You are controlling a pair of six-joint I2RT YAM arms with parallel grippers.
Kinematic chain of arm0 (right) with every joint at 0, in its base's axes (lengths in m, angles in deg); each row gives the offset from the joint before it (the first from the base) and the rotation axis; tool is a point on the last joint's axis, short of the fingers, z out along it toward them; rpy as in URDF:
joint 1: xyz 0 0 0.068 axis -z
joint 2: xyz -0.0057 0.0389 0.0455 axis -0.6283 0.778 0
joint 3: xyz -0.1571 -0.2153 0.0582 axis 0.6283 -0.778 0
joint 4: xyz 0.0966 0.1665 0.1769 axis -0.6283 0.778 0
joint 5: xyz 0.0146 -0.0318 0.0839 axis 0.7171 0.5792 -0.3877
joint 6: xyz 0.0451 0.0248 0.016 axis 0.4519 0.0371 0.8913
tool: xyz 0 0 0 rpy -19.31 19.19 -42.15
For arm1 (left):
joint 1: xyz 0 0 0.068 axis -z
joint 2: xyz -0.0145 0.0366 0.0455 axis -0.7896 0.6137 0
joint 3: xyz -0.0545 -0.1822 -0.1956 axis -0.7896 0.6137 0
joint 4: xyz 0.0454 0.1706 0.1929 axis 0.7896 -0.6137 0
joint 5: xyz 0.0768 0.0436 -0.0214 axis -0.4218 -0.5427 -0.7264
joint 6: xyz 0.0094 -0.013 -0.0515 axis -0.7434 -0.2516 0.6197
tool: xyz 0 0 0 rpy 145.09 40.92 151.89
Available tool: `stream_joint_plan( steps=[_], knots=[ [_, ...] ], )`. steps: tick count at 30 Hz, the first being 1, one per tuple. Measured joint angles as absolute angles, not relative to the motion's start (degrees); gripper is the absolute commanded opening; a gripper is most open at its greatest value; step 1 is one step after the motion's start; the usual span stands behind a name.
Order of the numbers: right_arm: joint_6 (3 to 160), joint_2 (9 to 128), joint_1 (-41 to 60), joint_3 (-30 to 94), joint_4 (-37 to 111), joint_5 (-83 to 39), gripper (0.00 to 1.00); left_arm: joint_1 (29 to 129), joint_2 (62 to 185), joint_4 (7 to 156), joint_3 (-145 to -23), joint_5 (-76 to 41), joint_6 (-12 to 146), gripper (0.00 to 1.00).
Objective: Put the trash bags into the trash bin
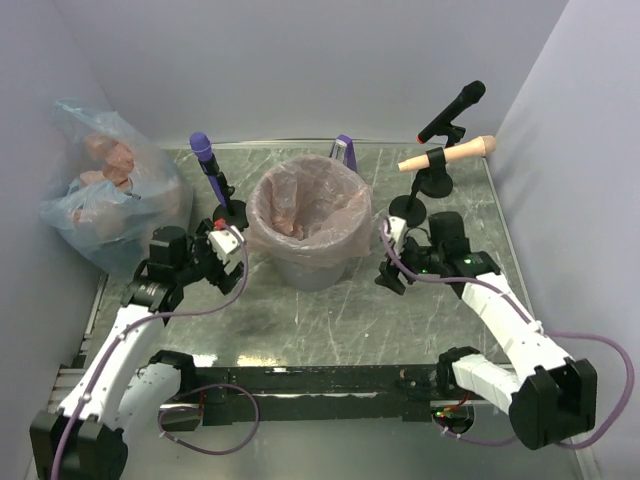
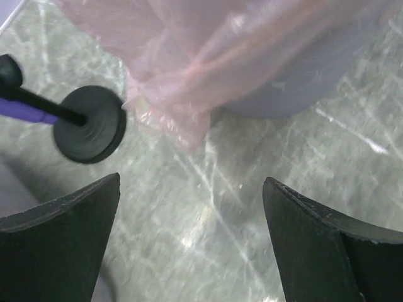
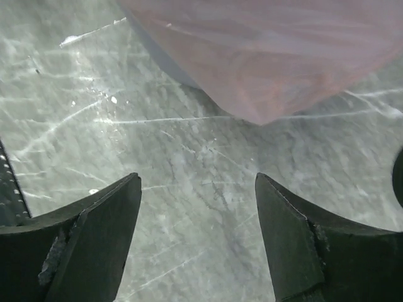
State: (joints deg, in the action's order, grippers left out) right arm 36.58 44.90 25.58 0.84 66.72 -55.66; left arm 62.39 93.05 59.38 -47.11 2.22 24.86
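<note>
The grey trash bin (image 1: 308,268) stands mid-table, lined with a pink trash bag (image 1: 305,205) whose edge drapes over the rim. My left gripper (image 1: 238,262) is open and empty, low over the table just left of the bin. In the left wrist view the gripper (image 2: 191,189) faces the bag's hanging edge (image 2: 189,69) and the bin wall (image 2: 296,91). My right gripper (image 1: 386,262) is open and empty just right of the bin. In the right wrist view the gripper (image 3: 198,182) sits below the pink bag (image 3: 271,50), over bare table.
A large clear bluish bag (image 1: 105,190) holding pink things sits at the far left. A purple microphone (image 1: 207,160) on a round base (image 2: 88,124) stands by my left gripper. Black (image 1: 452,110) and tan (image 1: 450,155) microphones stand at back right. A purple box (image 1: 344,152) is behind the bin.
</note>
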Motion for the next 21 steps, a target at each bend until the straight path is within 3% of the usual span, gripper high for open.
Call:
stream_joint_plan(
  steps=[4, 6, 8, 10, 14, 15, 21],
  knots=[
    [35.27, 48.29, 22.11, -0.54, 61.49, -53.15, 0.73, 63.30, 99.47, 66.57, -47.06, 2.57, 29.87, 0.82],
    [35.42, 50.36, 20.62, -0.52, 57.67, -51.66, 0.65, 64.02, 102.56, 70.53, -46.93, 2.20, 32.40, 0.72],
    [36.01, 52.46, 19.68, -0.52, 54.04, -50.00, 0.40, 65.31, 104.89, 74.35, -46.65, 1.15, 34.68, 0.63],
    [36.95, 54.56, 19.00, -0.52, 50.30, -48.32, 0.19, 66.39, 106.77, 77.44, -46.49, 0.04, 37.17, 0.44],
    [39.01, 57.66, 18.61, -0.72, 44.36, -45.04, 0.00, 67.02, 108.65, 83.80, -44.57, -0.55, 41.06, 0.05],
    [39.12, 58.17, 18.59, -1.13, 42.94, -44.25, 0.00, 67.04, 108.98, 85.06, -43.78, -0.57, 41.78, 0.01],
    [38.62, 58.47, 18.43, -5.74, 40.51, -41.26, 0.00, 67.61, 110.05, 86.40, -40.15, -1.58, 39.09, 0.01]
  ],
)
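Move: For the left gripper, the trash bag's near-left skirt hangs about 5 cm ahead, 4 cm right and 3 cm lower; the trash bin's middle is some 12 cm ahead and 16 cm right, and the purple stand roughly 17 cm ahead, 3 cm left. The right gripper has the near-right skirt about 7 cm ahead, 3 cm left and 3 cm below, the bin's middle some 13 cm ahead and 17 cm left, and a black stand base roughly 16 cm ahead, 5 cm right. Bring both open grippers inward and forward to the overhanging trash bag, the left about 5 cm forward and 4 cm right, the right about 7 cm forward and 3 cm left, sinking slightly. Shut each on its side of the bag's skirt to pinch the film, then draw both down another 3 cm, easing back a little. ##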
